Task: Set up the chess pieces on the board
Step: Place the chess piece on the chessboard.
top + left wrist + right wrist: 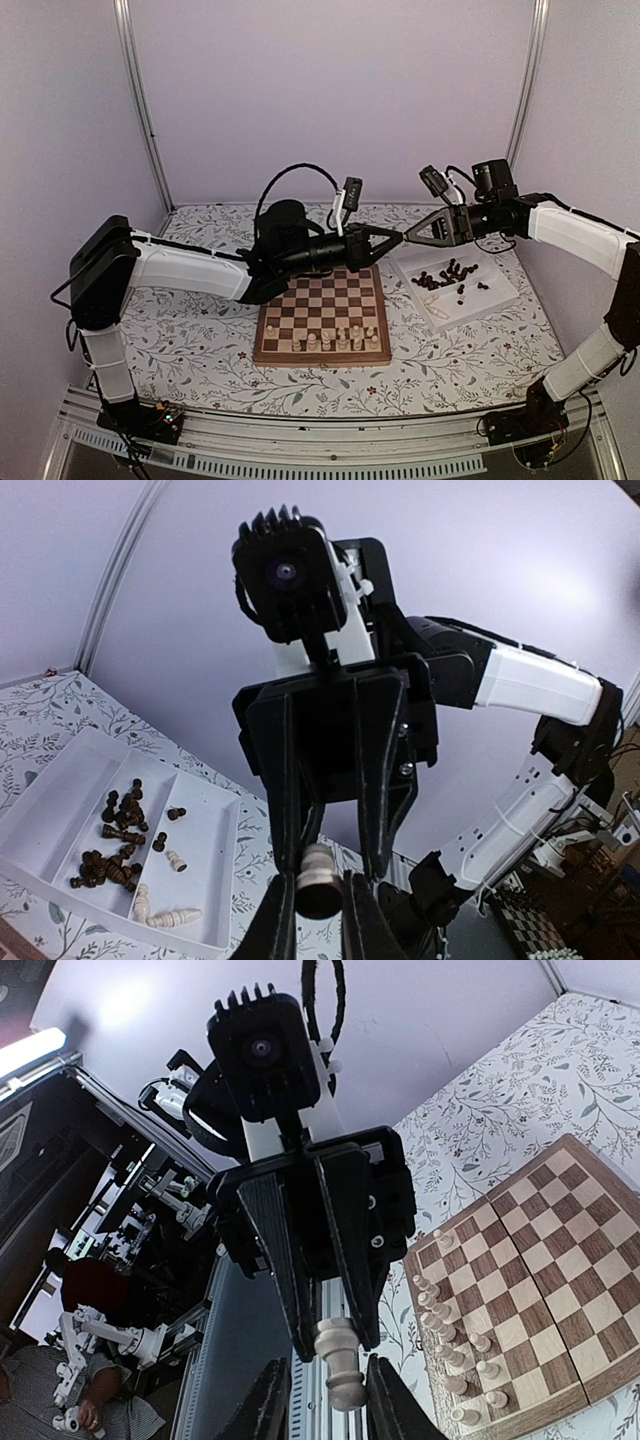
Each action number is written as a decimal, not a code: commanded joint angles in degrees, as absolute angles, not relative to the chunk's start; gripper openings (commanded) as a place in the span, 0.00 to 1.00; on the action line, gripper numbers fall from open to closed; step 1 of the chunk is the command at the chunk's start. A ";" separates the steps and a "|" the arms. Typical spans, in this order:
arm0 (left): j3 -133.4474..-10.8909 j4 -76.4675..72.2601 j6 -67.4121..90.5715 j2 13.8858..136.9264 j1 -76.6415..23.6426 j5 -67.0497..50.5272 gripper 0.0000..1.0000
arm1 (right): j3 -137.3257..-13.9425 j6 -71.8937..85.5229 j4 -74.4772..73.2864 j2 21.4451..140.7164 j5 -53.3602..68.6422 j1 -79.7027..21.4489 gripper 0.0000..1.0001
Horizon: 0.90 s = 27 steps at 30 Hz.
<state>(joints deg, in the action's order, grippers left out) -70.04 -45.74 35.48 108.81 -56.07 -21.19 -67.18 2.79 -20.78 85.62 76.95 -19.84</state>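
Observation:
Both grippers meet tip to tip in the air above the far right edge of the board. My left gripper is shut on a cream chess piece, lying level between the two sets of fingers. My right gripper is open around that piece's other end, with a gap beside one finger. Several cream chess pieces stand in the board's near rows. Dark chess pieces lie in the white tray.
A white partitioned tray sits on the floral tablecloth right of the board, with dark pieces heaped in one compartment and a few cream pieces in another. Metal frame posts stand at the back corners.

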 commanded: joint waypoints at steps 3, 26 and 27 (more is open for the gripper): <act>-72.02 -47.12 36.04 110.51 -57.10 -22.24 0.11 | -66.32 4.21 -18.29 86.22 78.29 -20.16 0.17; -53.84 -3.80 13.34 72.68 -46.27 -2.41 0.57 | -83.12 -29.92 -42.88 89.23 27.82 -37.13 0.00; -53.68 -1.06 11.89 70.31 -44.79 -0.73 0.58 | -84.56 -31.16 -43.95 90.14 25.58 -38.48 0.00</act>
<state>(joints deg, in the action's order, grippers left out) -55.31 -16.93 20.10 78.35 -49.43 -9.65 -80.49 -21.54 -37.34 86.48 42.17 -33.78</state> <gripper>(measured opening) 0.555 0.078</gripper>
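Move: The white chess piece is held in the left fingers and spans the gap between the facing grippers, its middle only about 1 cm right of the left hand point and 1 cm left of the right hand's. From the right hand, some 27 cm up, the chessboard's middle lies about 14 cm left and 4 cm ahead; the row of placed pieces is about 11 cm left and 4 cm back, and the piece tray about 18 cm right and 12 cm ahead. The right fingers close from part open onto the chess piece while both hands stay put, then the left fingers open and that hand, dipping about 2 cm, swings off to the left by some 14 cm, turning counter-clockwise as it goes. Keeping its grip, the right hand follows left about 5 cm towards the chessboard, its fingers tipping down some 20 degrees as the wrist rolls about 30 degrees. ##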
